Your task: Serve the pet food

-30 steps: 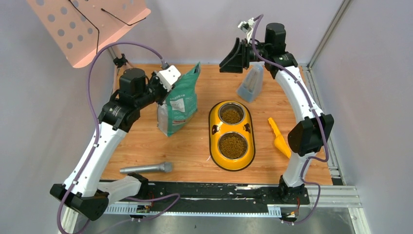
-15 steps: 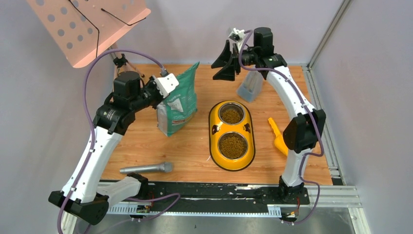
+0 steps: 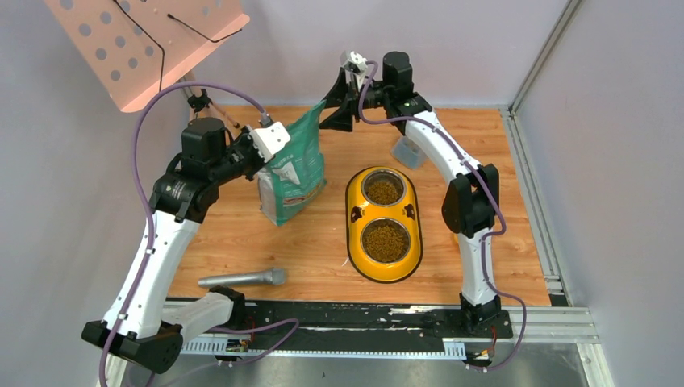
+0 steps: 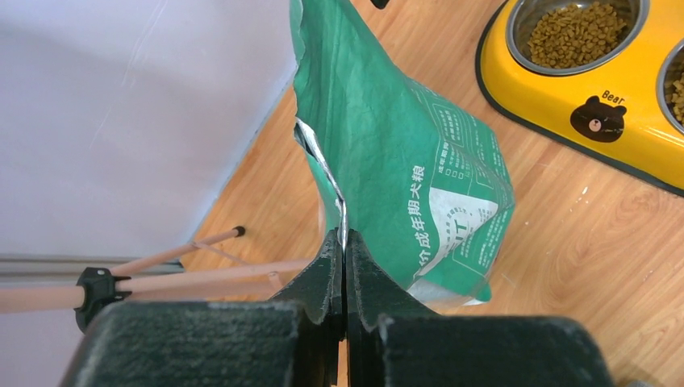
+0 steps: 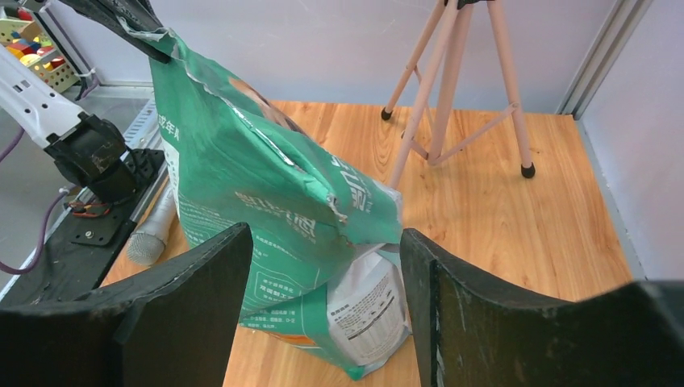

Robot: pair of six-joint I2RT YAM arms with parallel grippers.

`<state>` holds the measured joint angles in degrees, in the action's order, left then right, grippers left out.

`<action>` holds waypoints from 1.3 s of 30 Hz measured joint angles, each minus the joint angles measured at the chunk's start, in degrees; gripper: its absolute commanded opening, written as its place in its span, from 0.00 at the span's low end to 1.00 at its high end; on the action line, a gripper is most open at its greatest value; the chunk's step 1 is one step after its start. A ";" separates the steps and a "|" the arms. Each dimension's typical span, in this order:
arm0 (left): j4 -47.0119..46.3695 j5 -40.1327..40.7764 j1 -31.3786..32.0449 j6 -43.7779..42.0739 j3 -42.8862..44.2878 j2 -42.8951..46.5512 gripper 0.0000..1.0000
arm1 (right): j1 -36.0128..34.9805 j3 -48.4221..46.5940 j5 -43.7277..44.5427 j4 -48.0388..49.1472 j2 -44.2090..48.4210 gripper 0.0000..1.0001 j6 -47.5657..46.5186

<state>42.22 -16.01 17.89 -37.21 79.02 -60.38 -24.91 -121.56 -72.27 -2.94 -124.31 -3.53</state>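
Note:
The pet food fills both steel bowls, far [image 3: 385,192] and near [image 3: 385,241], of the yellow feeder [image 3: 355,218]; the left wrist view also shows pet food [image 4: 574,32] in one bowl. Left of the feeder stands the green bag [image 3: 294,173], upright with its top torn open. My left gripper [image 3: 282,153] is shut on the bag's [image 4: 403,161] left top edge, the silver lining pinched between the fingers [image 4: 344,242]. My right gripper [image 3: 335,113] hovers open at the bag's far top corner. From that wrist the bag [image 5: 266,193] shows between the spread fingers, midpoint [image 5: 324,234], untouched.
A grey microphone [image 3: 242,278] lies near the front left. A pink music stand [image 3: 145,44] hangs over the back left, its tripod legs [image 5: 452,89] behind the bag. A grey-blue container [image 3: 406,151] sits at the back, partly under the right arm.
The left gripper has closed on the bag's edge and drawn slightly left. The right arm has swung left from above the grey-blue container to the bag's top, still open.

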 measured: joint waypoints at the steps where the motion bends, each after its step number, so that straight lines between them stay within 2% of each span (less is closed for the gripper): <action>1: 0.02 0.00 -0.11 0.00 0.00 0.04 0.00 | 0.00 0.00 -0.02 0.94 -0.15 0.63 0.42; 4: 0.07 0.00 -0.35 0.00 0.00 0.07 0.00 | 0.02 0.00 -0.70 3.08 -0.22 0.58 2.19; 9: 0.07 0.02 -0.70 0.00 0.02 0.07 0.00 | -0.17 0.00 -3.85 7.98 -0.22 0.37 6.82; 12: 0.02 0.42 -0.81 0.00 0.02 0.07 0.00 | -0.33 0.00 -4.55 9.01 -0.22 0.32 8.46; 18: -0.13 1.18 -2.47 0.02 0.02 0.07 0.00 | -0.92 0.00 -4.81 9.99 -0.22 0.00 10.14; 25: 1.86 -1.36 -6.56 0.11 1.84 -0.81 0.00 | -0.81 1.25 -4.76 9.75 1.01 0.00 12.48; 32: 15.41 -18.29 -19.76 0.44 14.67 -8.24 0.00 | -1.14 4.59 -8.00 6.56 5.53 0.00 18.43; 39: 27.19 -28.41 -21.79 -0.68 19.93 -9.16 0.00 | -1.05 11.13 -9.62 4.20 12.17 0.00 20.57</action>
<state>69.41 -44.42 -3.90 -37.89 98.96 -69.54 -25.96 -110.43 -81.89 1.26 -112.14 17.04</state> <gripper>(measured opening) 0.009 0.021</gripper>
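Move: Just to the left of the right hand, about 2 cm off and 1 cm farther out, the pet food bag's free top corner stands between the open fingers, roughly 1 cm below them. The bag's body lies some 10 cm back and 9 cm left of that hand, 18 cm down; the bowl stand is about 18 cm back, 14 cm right and 28 cm down. From the left hand, already pinching the other top corner, the free corner is about 12 cm ahead and 12 cm right, nearly level. Shutting on the bag's free top corner while easing back and up a couple of centimetres, the right hand pinches it, then draws it on back and up, about 9 cm back and 4 cm up in all, rolling some 15 degrees. The left hand keeps its pinch, goes 5 cm left away from the right hand, then swings back and slightly right, rising a little and tipping down. ##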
